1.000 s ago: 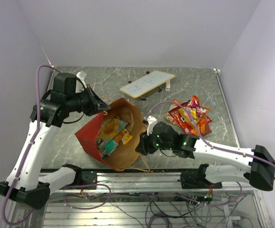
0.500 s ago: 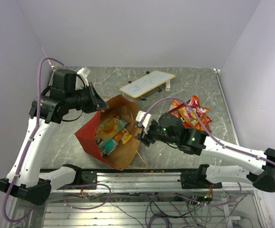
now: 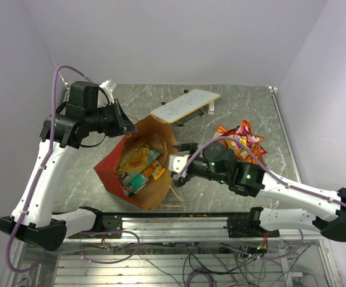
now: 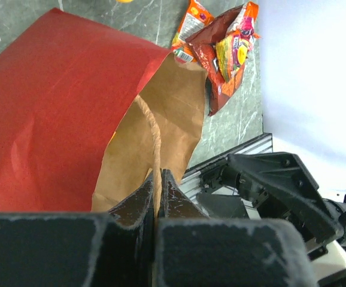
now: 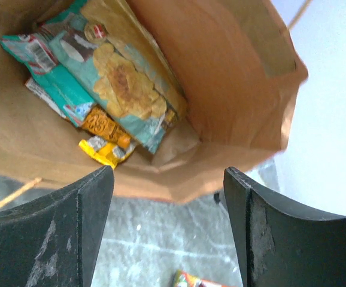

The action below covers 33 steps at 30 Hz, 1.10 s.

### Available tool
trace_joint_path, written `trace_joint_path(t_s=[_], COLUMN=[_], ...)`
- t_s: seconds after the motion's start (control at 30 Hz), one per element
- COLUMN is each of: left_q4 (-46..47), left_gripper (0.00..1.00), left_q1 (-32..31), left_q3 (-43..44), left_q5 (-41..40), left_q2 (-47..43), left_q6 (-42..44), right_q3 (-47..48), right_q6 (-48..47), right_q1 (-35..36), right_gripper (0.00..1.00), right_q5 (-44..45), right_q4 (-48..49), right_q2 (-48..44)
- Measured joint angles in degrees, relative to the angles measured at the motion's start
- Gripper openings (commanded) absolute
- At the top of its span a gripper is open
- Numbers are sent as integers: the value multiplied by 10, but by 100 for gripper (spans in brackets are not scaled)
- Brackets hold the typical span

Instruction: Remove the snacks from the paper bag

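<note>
The paper bag (image 3: pixel 161 188), red outside and brown inside, lies on its side with its mouth facing up and right. My left gripper (image 3: pixel 128 127) is shut on the bag's string handle and holds the mouth up. Inside lie snacks (image 3: pixel 138 170): a teal chip packet (image 5: pixel 119 78), an orange pack (image 5: pixel 104 128) and a yellow one (image 5: pixel 104 149). My right gripper (image 3: pixel 176 167) hangs open just outside the mouth's near edge, nothing between its fingers (image 5: pixel 95 203). More snacks (image 3: pixel 242 143), red and orange packets, lie in a heap on the table to the right.
A flat white board (image 3: pixel 185 106) lies at the back of the grey marbled table (image 3: pixel 239 104). The bag's other string handle (image 3: pixel 176 200) trails toward the metal rail at the near edge. Walls close in on the left, back and right.
The right gripper has opened wide and swung up beside the bag's mouth. The left arm has pulled the pinched handle slightly back and up.
</note>
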Motion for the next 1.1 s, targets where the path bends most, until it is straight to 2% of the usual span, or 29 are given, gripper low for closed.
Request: trace_joint_path(t_s=[0.2,0.4,0.53,0.67,0.93,1.1], left_q4=[14,32,56,58,58,58], left_gripper=[7,7,7,7,7,7], left_q1=[0,0,0,0,0,0], left_q3=[14,13,-10,-16,-16,-16], left_q5=[0,1,3,4,4,4], left_q2=[6,-5,-28,-37,-37,-37], left_q6=[11,14,9,5,4,5], right_q3=[66,59,0,9,10,9], right_q6=[-77,-105,-110,-133,-160,-160], right_q1=[1,2,4,10,12,12], right_gripper=[73,72,70,72,75,75], right_q5=[-48,-98,-130,-140,-152,-156], right_q4=[29,49,91,108,221,301], right_q2=[95,145,160,235,358,402])
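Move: The potato-chip bag lies inside the tilted paper bag, about 15 cm to the right gripper's left, 5 cm ahead and some 18 cm below. From that gripper, the teal snack is around 1 cm back, 14 cm left and 20 cm below; the small yellow packet is level with it, 10 cm left and 18 cm below. From the left gripper, the chip bag is nearly straight down, some 24 cm, about 2 cm back and 1 cm left. Bring the open right gripper left through the paper bag's mouth and then steeply down while still going left, about 14 cm across and 16 cm down, towards the chip bag; swing the fingers some 20 degrees counter-clockwise and keep them wide open. With the left gripper keep its pinch on the twine handle and ease up a couple of centimetres, tipping the fingers slightly upward. ##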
